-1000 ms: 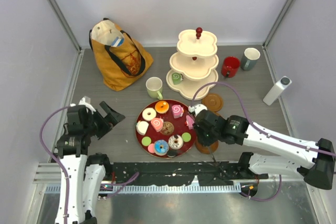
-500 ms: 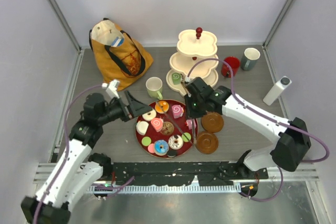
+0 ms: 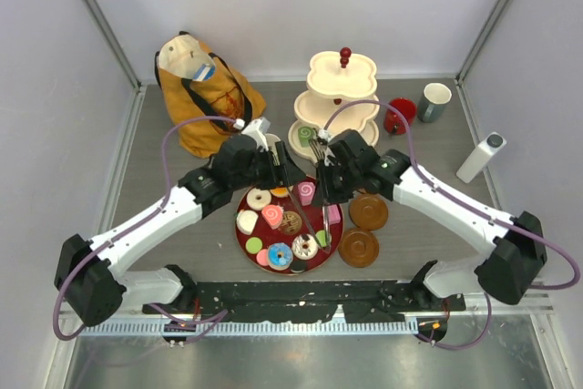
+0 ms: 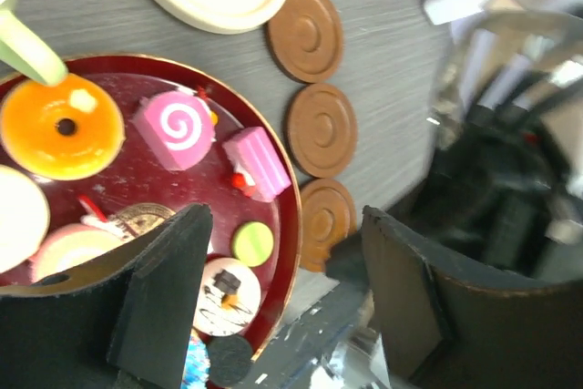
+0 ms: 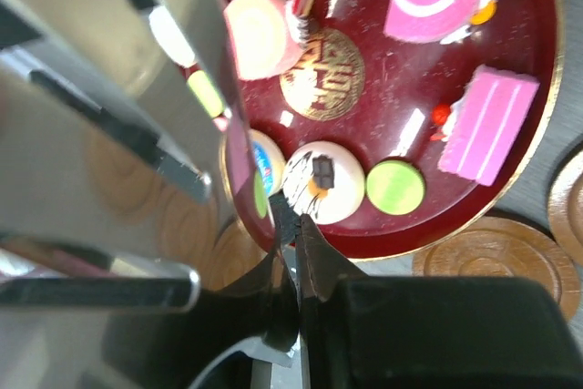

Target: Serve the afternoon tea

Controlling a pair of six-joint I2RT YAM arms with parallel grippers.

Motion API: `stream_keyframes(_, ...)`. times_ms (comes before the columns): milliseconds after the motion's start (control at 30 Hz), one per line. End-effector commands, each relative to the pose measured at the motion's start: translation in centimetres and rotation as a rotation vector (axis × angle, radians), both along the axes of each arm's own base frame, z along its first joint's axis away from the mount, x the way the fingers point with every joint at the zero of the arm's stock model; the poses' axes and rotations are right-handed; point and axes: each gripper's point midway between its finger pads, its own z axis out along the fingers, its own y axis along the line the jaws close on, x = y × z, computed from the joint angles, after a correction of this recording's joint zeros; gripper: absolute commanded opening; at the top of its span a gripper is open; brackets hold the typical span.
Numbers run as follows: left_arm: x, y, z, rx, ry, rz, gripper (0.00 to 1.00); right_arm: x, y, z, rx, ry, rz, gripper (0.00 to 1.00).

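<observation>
The afternoon tea's pastries lie on the dark-red tray (image 3: 240, 234): an orange donut (image 4: 59, 125), a pink swirl roll (image 4: 175, 129), a pink cake slice (image 4: 260, 163), a green macaron (image 4: 252, 243), a white iced donut (image 5: 319, 181). My left gripper (image 3: 284, 170) hovers open over the tray's far edge, nothing between its fingers (image 4: 164, 298). It hides most of the pale green mug (image 4: 27, 47). My right gripper (image 3: 321, 178) is shut on shiny metal tongs (image 5: 109, 134) that reach over the tray's right side. The red mug (image 3: 399, 114) and grey-blue mug (image 3: 435, 100) stand at the back right.
A cream three-tier stand (image 3: 335, 102) stands behind the tray, a small green piece on its bottom tier. Brown coasters (image 3: 368, 211) lie right of the tray. A mustard tote bag (image 3: 205, 102) sits at the back left, a white bottle (image 3: 481, 157) at the far right.
My left arm swung in from the left edge to the tray's far side, its jaws narrowing a little. My right arm carried the tongs from the tray's near right to its far right.
</observation>
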Motion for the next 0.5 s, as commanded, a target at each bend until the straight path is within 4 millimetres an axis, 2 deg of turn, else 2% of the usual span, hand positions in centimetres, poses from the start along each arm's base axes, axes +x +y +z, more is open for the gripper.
stream_keyframes(0, 1.9, 0.7, 0.6, 0.02, -0.039, 0.096, 0.6, -1.9, 1.6, 4.9, 0.232, -0.098, 0.13, 0.06)
stream_keyframes(33, 1.9, 0.9, 0.5, 0.024, -0.036, 0.11, 0.49, -2.5, 1.7, 5.1, 0.253, -0.097, 0.156, 0.06)
stream_keyframes(133, 2.1, 1.8, 0.1, 0.031, -0.027, 0.164, 0.24, -3.2, 1.8, 6.5, 0.312, -0.139, 0.201, 0.06)
stream_keyframes(200, 1.9, 1.8, 0.3, 0.016, -0.027, 0.163, 0.16, -3.9, 2.2, 7.3, 0.365, -0.148, 0.244, 0.06)
stream_keyframes(267, 1.6, 1.7, 0.6, -0.001, -0.028, 0.155, 0.05, -3.3, 2.1, 7.4, 0.354, -0.17, 0.217, 0.06)
stream_keyframes(300, 1.5, 1.6, 0.6, -0.006, -0.022, 0.152, 0.0, -2.9, 2.0, 7.1, 0.339, -0.173, 0.199, 0.1)
stream_keyframes(367, 1.4, 1.7, 0.8, -0.026, -0.005, 0.167, 0.0, -1.8, 1.8, 6.6, 0.296, -0.185, 0.148, 0.15)
stream_keyframes(467, 1.5, 1.5, 0.3, -0.016, 0.024, 0.178, 0.0, -2.3, 3.2, 8.0, 0.373, -0.189, 0.227, 0.15)
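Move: The free arm of the metal tongs stands almost between the left gripper's open fingers, about 1 cm ahead and 1 cm right. From the right gripper, already holding the tongs' other arm, that free arm is some 6 cm left, 3 cm ahead and 3 cm higher. On the tray well below the left hand, the pink roll is about 3 cm right and 1 cm ahead, the pink slice some 9 cm right and 4 cm back. Close the left gripper from nearly wide to about a third open, pinching the free arm of the tongs, while easing about 1 cm forward and slightly left, with a small dip and then a rise. Keep the right gripper shut on its own tongs arm, lift it about 4 cm and draw it back some 2.5 cm, tipping the fingers up to the left by roughly 15 degrees. ##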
